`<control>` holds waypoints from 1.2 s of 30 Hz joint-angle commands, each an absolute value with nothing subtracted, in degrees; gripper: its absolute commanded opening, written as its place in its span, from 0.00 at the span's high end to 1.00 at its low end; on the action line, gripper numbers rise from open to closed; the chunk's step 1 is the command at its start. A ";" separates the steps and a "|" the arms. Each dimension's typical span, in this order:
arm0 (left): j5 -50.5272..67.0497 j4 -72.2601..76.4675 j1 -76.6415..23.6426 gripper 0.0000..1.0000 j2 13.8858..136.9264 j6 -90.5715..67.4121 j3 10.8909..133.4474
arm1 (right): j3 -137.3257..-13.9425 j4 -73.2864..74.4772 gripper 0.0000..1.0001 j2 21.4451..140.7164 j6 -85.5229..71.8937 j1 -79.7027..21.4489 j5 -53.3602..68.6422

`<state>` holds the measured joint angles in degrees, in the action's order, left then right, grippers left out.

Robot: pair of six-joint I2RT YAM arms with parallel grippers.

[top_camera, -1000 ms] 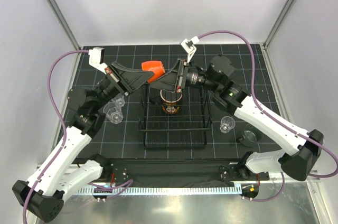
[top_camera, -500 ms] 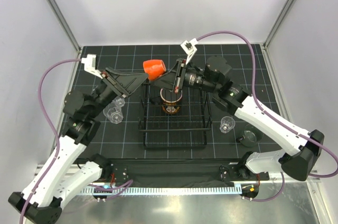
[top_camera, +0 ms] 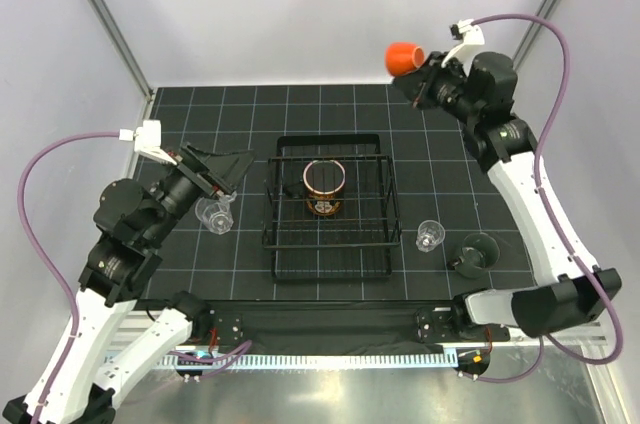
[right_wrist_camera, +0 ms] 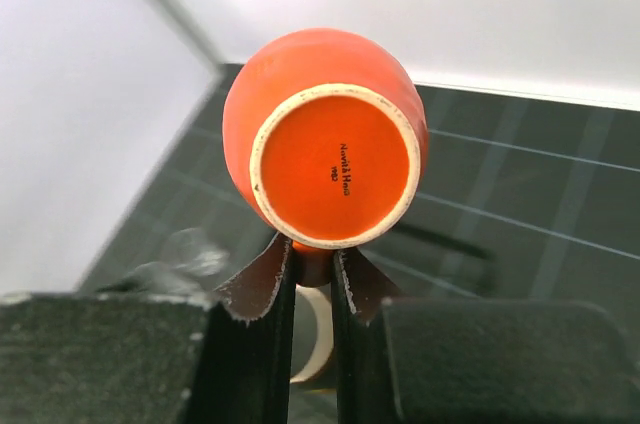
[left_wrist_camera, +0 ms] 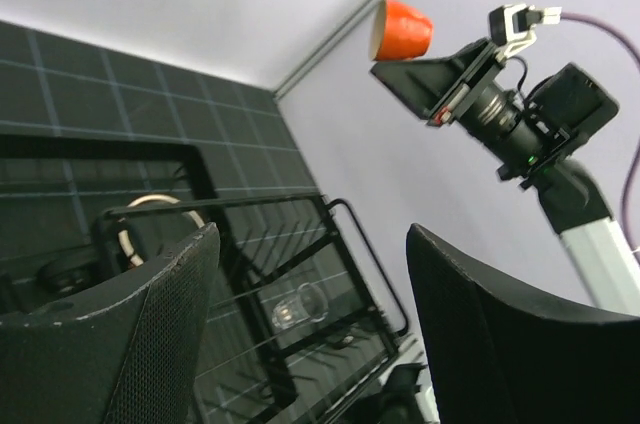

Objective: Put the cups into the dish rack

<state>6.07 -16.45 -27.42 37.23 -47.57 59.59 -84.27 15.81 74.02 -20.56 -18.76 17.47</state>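
Note:
The small orange cup (top_camera: 404,58) hangs high over the table's back right, and my right gripper (top_camera: 414,75) is shut on its handle. From the right wrist I see the cup's base (right_wrist_camera: 333,164) just above that gripper (right_wrist_camera: 310,266). The black wire dish rack (top_camera: 384,180) stands mid-table with the large dark mug (top_camera: 325,187) inside. My left gripper (top_camera: 229,165) is open and empty, left of the rack and above two clear cups (top_camera: 215,215). The left wrist view shows the orange cup (left_wrist_camera: 402,29), the rack (left_wrist_camera: 340,212) and a clear cup (left_wrist_camera: 298,306) beyond it.
Right of the rack, a clear cup (top_camera: 430,235) and a grey-green cup (top_camera: 472,254) sit on the black grid mat (top_camera: 200,114). White walls and metal frame posts (top_camera: 110,24) enclose the table.
The orange cup passed from my left gripper to my right above the rack. The left opened and drew back left; the right carried the cup toward the back right.

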 commanded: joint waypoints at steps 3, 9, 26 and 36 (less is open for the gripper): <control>3.34 -22.06 -27.60 0.27 36.47 -42.10 61.17 | -87.36 15.39 0.96 80.85 -10.39 -9.41 24.33; 1.33 -25.13 -27.51 0.27 36.30 -40.34 61.52 | -88.86 21.16 0.96 91.48 -1.68 -8.61 28.47; -2.72 -28.73 -27.51 0.28 36.48 -40.08 60.64 | -84.72 29.17 0.96 99.66 6.59 -17.75 18.81; -4.57 -30.23 -27.60 0.28 35.77 -39.73 61.61 | -85.78 31.55 0.96 104.94 8.17 -20.92 13.80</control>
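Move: The orange cup is already in the right hand, and the dish rack's far right corner lies about 3 cm ahead of that hand, almost straight below by some 36 cm. The skull mug in the rack is about 5 cm back and 9 cm left of the hand; the small glass on the table is some 15 cm back and 13 cm right, both far below. From the left hand the corner is about 19 cm ahead, 23 cm right and 36 cm below. The orange cup, still pinched in the shut right fingers, is carried down some 30 cm towards the rack's far right corner, first swinging forward and right, then back and left as it sinks; the wrist tips the fingers from near level to about 50 degrees downward. The left hand, empty and still open, eases down and a little left. ##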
